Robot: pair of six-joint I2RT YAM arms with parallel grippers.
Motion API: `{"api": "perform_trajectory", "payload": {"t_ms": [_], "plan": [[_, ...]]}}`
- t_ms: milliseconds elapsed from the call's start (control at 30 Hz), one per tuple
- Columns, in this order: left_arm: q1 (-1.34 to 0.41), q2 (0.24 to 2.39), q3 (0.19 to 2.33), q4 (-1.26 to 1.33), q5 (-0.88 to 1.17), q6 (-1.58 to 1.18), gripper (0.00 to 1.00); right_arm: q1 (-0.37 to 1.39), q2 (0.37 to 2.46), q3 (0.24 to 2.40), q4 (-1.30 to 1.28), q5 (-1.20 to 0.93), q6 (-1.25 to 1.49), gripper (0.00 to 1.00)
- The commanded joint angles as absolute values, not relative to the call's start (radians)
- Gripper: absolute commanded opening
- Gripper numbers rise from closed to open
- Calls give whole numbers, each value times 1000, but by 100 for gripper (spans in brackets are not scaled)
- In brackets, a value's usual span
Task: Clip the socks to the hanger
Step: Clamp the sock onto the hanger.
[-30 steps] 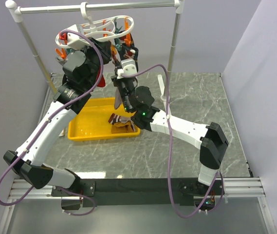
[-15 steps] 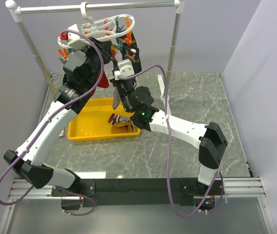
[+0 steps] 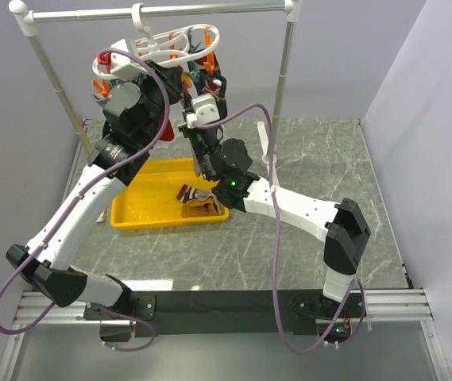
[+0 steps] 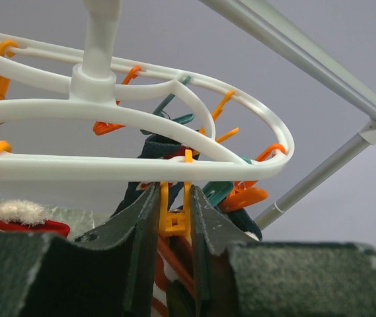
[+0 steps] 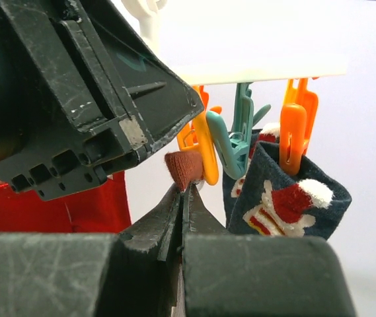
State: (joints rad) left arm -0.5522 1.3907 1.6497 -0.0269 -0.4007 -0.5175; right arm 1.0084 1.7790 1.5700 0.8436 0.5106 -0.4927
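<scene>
The white hanger (image 4: 128,115) hangs by its hook from the rail, with orange and teal clothespins below its ring. My left gripper (image 4: 174,198) is shut on an orange clothespin (image 4: 174,221), squeezing its handles just under the ring. My right gripper (image 5: 186,191) is shut on a rust-brown sock (image 5: 182,166), whose tip pokes up against the jaws of that orange clothespin (image 5: 206,155). A dark navy sock (image 5: 287,198) with a red and white pattern hangs from another orange pin (image 5: 293,129). A red sock (image 5: 55,211) hangs at the left. In the top view both grippers meet under the hanger (image 3: 170,44).
A yellow tray (image 3: 142,214) lies on the marble table below the hanger, with more socks (image 3: 198,198) at its right end. The white stand's rail (image 3: 210,8) and right post (image 3: 283,79) frame the hanger. A teal pin (image 5: 230,148) hangs right beside the sock tip.
My right arm has barely moved and still holds the sock up under the hanger at the pin. The hanger swayed slightly. My left gripper has stayed shut on the clothespin.
</scene>
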Motion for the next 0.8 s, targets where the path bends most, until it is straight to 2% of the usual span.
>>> {"api": "perform_trajectory", "payload": {"t_ms": [0,100,133,233,467,767], "plan": [[-560,1370,1675,9,-402,-523,27,1019,1778,1603,891,491,-495,0],[-560,1368,1675,9,-399,-525,34,1019,1775,1592,885,488,-482,0],[-558,1368,1675,6,-402,-525,41,1019,1775,1591,885,488,-482,0],[-560,1364,1680,3,-408,-523,50,1017,1775,1588,885,491,-473,0],[-560,1351,1677,-26,-433,-543,68,1017,1772,1566,879,503,-451,0],[-555,1322,1686,-67,-439,-563,76,1019,1729,1516,805,450,-410,0]]}}
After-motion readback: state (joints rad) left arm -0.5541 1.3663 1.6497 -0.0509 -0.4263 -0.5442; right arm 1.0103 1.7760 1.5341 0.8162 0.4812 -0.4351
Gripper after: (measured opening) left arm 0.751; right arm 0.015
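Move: The yellow clip to be shut on the brown sock sits between the left fingertips, about 1 cm ahead of the hand point, with the hanger rim some 3 cm above. The teal clip hangs about 4 cm to its right and 3 cm farther out; the navy sock is 6 cm ahead and 7 cm right of the left hand, the red sock roughly 10 cm to its left and 2 cm ahead. From the right hand the yellow clip is about 3 cm ahead and 4 cm up, straight in line. The yellow clip is let go by the left hand, whose fingers spread wide from its two sides while the hand first stays put, then eases back and left about 1 cm, rising slightly. The right hand keeps the brown sock pinched below the clip, holding nearly still before sinking about 2 cm and drifting 1 cm left. ##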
